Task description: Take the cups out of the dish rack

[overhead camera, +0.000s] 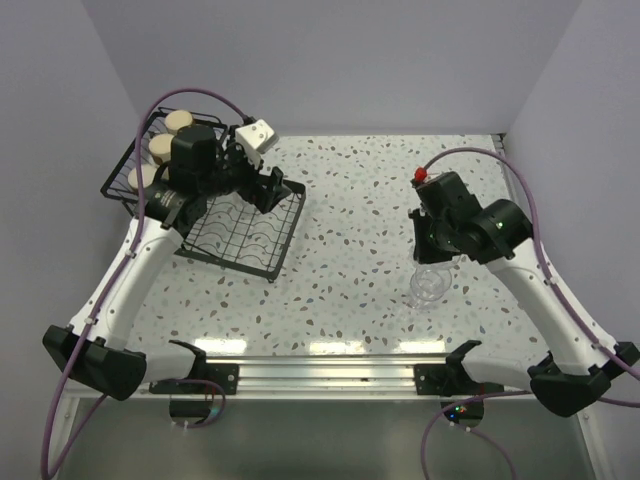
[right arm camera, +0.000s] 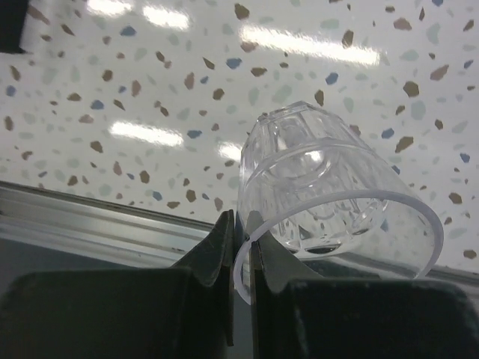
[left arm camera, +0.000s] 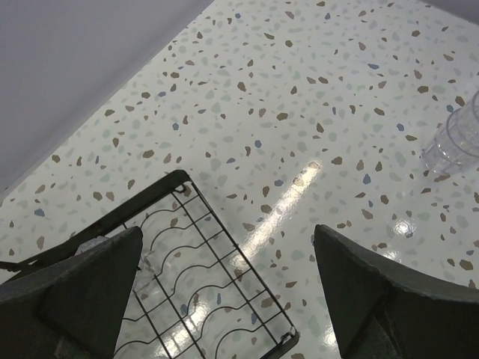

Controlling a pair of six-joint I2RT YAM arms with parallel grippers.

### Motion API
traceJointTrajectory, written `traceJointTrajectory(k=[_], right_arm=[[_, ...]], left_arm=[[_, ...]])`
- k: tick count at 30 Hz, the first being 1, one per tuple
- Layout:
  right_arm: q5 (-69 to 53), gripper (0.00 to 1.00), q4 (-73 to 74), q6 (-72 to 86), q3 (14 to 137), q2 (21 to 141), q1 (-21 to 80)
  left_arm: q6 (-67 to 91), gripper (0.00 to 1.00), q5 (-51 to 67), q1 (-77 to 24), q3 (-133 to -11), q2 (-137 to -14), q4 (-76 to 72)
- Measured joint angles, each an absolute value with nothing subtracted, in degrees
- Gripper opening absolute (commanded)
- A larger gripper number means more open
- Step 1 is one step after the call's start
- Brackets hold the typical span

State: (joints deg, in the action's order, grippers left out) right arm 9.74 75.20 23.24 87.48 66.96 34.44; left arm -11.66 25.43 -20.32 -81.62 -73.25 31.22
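Observation:
The black wire dish rack (overhead camera: pixel 250 240) stands at the far left, and its raised basket holds three cream cups (overhead camera: pixel 160 148). My left gripper (overhead camera: pixel 256 172) hovers open over the flat tray's right part. In the left wrist view its fingers (left arm camera: pixel 82 292) stand wide apart over the tray's corner (left arm camera: pixel 202 262), with nothing between them. My right gripper (overhead camera: pixel 436 258) is shut on the rim of a clear ribbed cup (overhead camera: pixel 429 285) high over the table on the right. In the right wrist view that gripper (right arm camera: pixel 241 232) pinches the rim of the tilted cup (right arm camera: pixel 329 187). The cup does not touch the table.
The speckled table (overhead camera: pixel 350 200) lies between the rack and the right arm. An aluminium rail (overhead camera: pixel 320 350) runs along the near edge, just in front of the held cup. Walls close in the back and both sides. From the left wrist the clear cup (left arm camera: pixel 456 138) shows far right.

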Motion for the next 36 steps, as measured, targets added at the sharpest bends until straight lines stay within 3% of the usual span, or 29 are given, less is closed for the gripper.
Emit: traceJointTrajectory(k=[9,35,36], right_arm=[[15.8,0.0,76.9,23.2,83.0,73.5,34.4],[9.3,0.0,76.2,21.8,69.1,71.2,32.6],[9.0,0.05,76.1,21.5,68.9,70.8,32.1]], left_arm=[[-11.9,1.0,24.6,-20.3,-80.5,-71.9,31.2],[-12.6,1.0,24.0,-20.3,-79.8,-73.2,31.0],[-12.6,1.0,24.1,-20.3,-79.8,-73.3,31.0]])
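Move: The two nested clear cups stand on the counter about 18 cm below the right gripper, some 6 cm to its right and 2 cm back; the right gripper already holds the third cup by its rim. The middle of the dish rack lies about 34 cm to its left and 15 cm ahead. From the empty left gripper, the stack is roughly 30 cm to the right, 15 cm back and 24 cm below. Lower the right gripper about 11 cm onto the cup stack, easing back and to the right some 3 cm each way as it sinks. Tip the fingers about 20 degrees nearer to straight down so the held cup lines up and goes bottom first into the upper cup, and keep the rim pinched throughout. ##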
